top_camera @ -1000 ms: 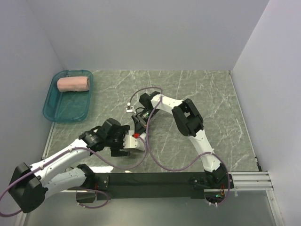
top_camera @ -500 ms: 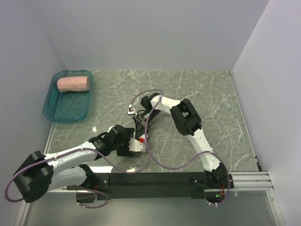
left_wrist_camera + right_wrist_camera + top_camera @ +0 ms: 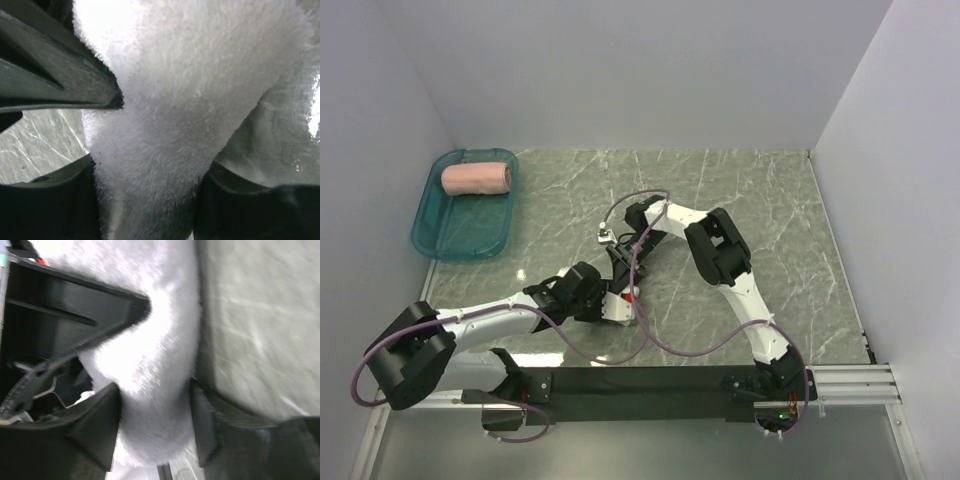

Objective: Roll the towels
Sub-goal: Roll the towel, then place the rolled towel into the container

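A fluffy white towel [image 3: 190, 100] is bunched between both grippers near the front middle of the table. In the left wrist view it fills the gap of my left gripper [image 3: 150, 192], which is shut on it. The right wrist view shows the same towel [image 3: 165, 315] pressed against both fingers of my right gripper [image 3: 156, 410]. From above, the left gripper [image 3: 613, 306] and right gripper [image 3: 620, 272] meet tip to tip and hide the white towel. A salmon-pink towel [image 3: 476, 178] lies rolled in the tray.
The teal tray [image 3: 460, 235] sits at the far left by the wall. Purple cables [image 3: 650, 340] loop over the marble tabletop [image 3: 770, 220] around both arms. A black rail [image 3: 650, 382] runs along the near edge.
My left arm has slid right until its gripper met the right one, and its jaws have closed onto the white towel. The right jaws have widened.
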You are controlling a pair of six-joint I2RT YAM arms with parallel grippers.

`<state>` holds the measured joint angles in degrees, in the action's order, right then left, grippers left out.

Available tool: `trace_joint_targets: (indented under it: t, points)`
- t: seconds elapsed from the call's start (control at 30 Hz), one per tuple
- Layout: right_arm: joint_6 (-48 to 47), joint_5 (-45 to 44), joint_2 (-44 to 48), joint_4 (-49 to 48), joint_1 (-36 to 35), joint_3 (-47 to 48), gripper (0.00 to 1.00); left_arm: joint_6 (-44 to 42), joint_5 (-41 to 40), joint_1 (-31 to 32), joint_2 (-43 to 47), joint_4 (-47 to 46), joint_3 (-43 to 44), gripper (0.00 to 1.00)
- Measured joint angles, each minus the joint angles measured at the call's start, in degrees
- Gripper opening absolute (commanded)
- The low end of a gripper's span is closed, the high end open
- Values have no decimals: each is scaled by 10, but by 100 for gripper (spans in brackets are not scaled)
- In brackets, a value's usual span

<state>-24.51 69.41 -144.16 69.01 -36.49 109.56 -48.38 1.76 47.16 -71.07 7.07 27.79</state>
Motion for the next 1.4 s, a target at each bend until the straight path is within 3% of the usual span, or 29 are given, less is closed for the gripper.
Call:
trace_joint_targets:
  t: [0.2, 0.37, 0.57, 0.8, 0.93, 1.03, 1.23, 1.4]
  points:
    - [-9, -51, 14, 24, 34, 0, 68, 5, 2, 0, 4, 13, 8, 26]
    - [-20, -115, 40, 28, 96, 0, 70, 22, 6, -13, 21, 65, 19, 1]
    - [-23, -162, 70, 14, 174, -17, 74, 31, 31, -94, 26, 201, 84, 1]
    - [-18, -175, 103, -7, 183, -31, 80, -12, 67, -202, 14, 315, 250, 0]
    - [-15, -174, 111, -15, 182, -40, 82, -66, 101, -276, -4, 369, 365, 0]
    - [-13, -173, 116, -20, 181, -55, 82, -129, 131, -367, -23, 396, 435, 0]
    - [-13, -172, 117, -26, 181, -75, 82, -259, 166, -548, -67, 426, 509, 0]
    - [-14, -166, 118, -28, 181, -81, 82, -353, 189, -635, -138, 430, 565, 0]
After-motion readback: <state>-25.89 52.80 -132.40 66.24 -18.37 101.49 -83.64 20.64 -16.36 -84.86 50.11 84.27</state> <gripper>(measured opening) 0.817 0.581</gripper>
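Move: Between the left fingers, which already grip it, sits the rolled white towel. The teal tray it is bound for has its middle about 35 cm to that hand's left and 23 cm ahead, near the same height. The pink towel roll, in the tray's far part, is about 35 cm left and 30 cm ahead. From the right hand, the white roll is still between its fingers, and the tray is about 38 cm left and 22 cm ahead. Keeping its grip on the white roll, the left hand carries it first left, then up and forward, then sweeps on left towards the tray: nearly 30 cm left, 20 up and 17 forward, turning about 25 degrees counter-clockwise. The right hand opens wider, lets go of the towel and draws off low over the table, some 12 cm right and 9 forward, then nearly stops. ##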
